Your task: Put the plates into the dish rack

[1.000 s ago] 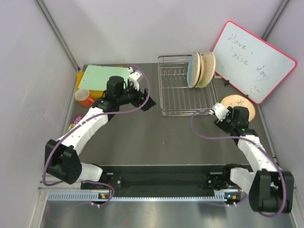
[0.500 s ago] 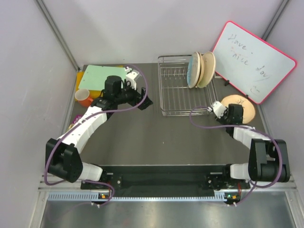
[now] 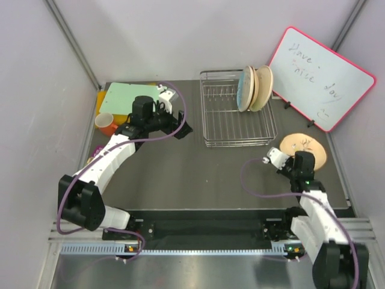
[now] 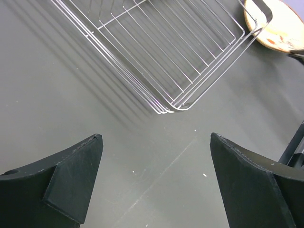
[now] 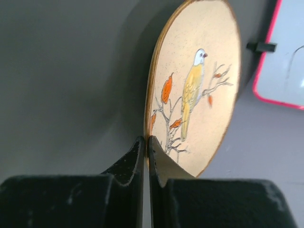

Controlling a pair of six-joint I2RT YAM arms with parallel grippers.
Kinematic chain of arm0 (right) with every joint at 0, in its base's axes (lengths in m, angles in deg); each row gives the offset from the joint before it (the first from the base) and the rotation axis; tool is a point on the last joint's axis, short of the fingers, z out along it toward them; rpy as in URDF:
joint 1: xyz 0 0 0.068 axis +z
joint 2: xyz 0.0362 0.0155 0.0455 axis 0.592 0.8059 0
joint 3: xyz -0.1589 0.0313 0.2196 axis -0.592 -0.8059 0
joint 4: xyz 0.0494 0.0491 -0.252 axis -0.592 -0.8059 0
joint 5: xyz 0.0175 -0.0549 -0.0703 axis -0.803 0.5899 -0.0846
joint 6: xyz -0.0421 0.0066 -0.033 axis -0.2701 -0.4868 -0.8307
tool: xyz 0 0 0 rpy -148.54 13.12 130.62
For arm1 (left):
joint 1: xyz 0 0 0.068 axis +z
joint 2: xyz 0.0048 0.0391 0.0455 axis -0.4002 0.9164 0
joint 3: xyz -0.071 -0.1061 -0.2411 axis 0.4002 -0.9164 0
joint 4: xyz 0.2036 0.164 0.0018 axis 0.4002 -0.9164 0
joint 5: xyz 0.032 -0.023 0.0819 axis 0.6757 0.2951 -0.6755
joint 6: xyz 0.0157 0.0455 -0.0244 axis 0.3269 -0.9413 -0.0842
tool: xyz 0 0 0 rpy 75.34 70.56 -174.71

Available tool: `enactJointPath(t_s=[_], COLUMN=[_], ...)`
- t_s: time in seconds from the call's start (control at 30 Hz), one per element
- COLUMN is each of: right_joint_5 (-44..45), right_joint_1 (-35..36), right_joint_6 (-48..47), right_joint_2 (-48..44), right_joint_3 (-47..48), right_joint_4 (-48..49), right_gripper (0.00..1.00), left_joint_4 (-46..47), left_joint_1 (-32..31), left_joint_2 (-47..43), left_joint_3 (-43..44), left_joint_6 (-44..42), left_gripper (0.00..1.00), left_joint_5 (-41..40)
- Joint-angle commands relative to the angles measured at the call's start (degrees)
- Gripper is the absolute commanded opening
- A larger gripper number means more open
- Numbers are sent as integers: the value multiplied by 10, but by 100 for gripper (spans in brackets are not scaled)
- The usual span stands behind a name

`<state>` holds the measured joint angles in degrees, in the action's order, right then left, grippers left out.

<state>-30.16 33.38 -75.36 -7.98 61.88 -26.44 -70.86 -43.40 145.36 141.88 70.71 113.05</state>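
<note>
My right gripper is shut on the rim of a peach plate with a yellow bird drawing. In the top view that plate is to the right of and nearer than the dish rack, with the gripper at its near edge. Plates stand on edge in the rack's back right: a light blue one and cream ones. My left gripper is open and empty, just left of the rack's front left corner. The held plate also shows in the left wrist view.
A pink-framed whiteboard leans at the back right, close behind the held plate. An orange mug and a green board lie at the back left. Side walls close in on both sides.
My right arm has drawn back toward the near side, bringing the peach plate with it, away from the rack's front right corner. My left gripper shifted slightly.
</note>
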Motion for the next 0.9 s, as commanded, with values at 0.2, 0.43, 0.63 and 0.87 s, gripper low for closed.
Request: enactJointPath(t_s=[0.2, 0.43, 0.63, 0.87], right_joint_5=[-251, -352, -384, -425], right_joint_1=[-2, -2, -2, 4], right_joint_6=[-346, -562, -795, -971], right_joint_2=[-237, -181, -117, -54], right_joint_3=[67, 103, 112, 102], right_joint_4=[-439, -541, -636, -647], right_gripper=[0, 0, 0, 0], left_joint_4=[38, 49, 87, 143], left_joint_1=[6, 25, 58, 63], left_joint_2=[-20, -40, -67, -83], left_joint_3=[-29, -71, -168, -267], left_joint_6=[9, 96, 245, 321], left_gripper=[99, 99, 99, 98], left_joint_5=[-17, -7, 31, 57])
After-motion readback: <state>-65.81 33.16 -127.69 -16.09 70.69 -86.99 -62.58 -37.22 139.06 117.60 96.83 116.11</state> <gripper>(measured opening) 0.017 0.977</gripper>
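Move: The right hand holds the bird plate by its rim; the plate's middle is about 7 cm ahead and 6 cm right. The bare table it is taken to lies roughly 6 cm back and 13 cm left. The rack is some 23 cm ahead and 20 cm left, its loaded plates 28 cm ahead and 13 cm left. From the left hand, the plate lies about 45 cm right, 9 cm back and 18 cm lower, the rack 20 cm right and 7 cm ahead. Back some 14 cm and left about 11 cm, the right hand swings the pinched plate from the right side towards the table's front edge, rising briefly, then sinking again, while its wrist turns about 60 degrees counter-clockwise and tips down; the fingers stay shut. The left hand, fingers wide open, sinks about 10 cm and draws back and slightly left. ##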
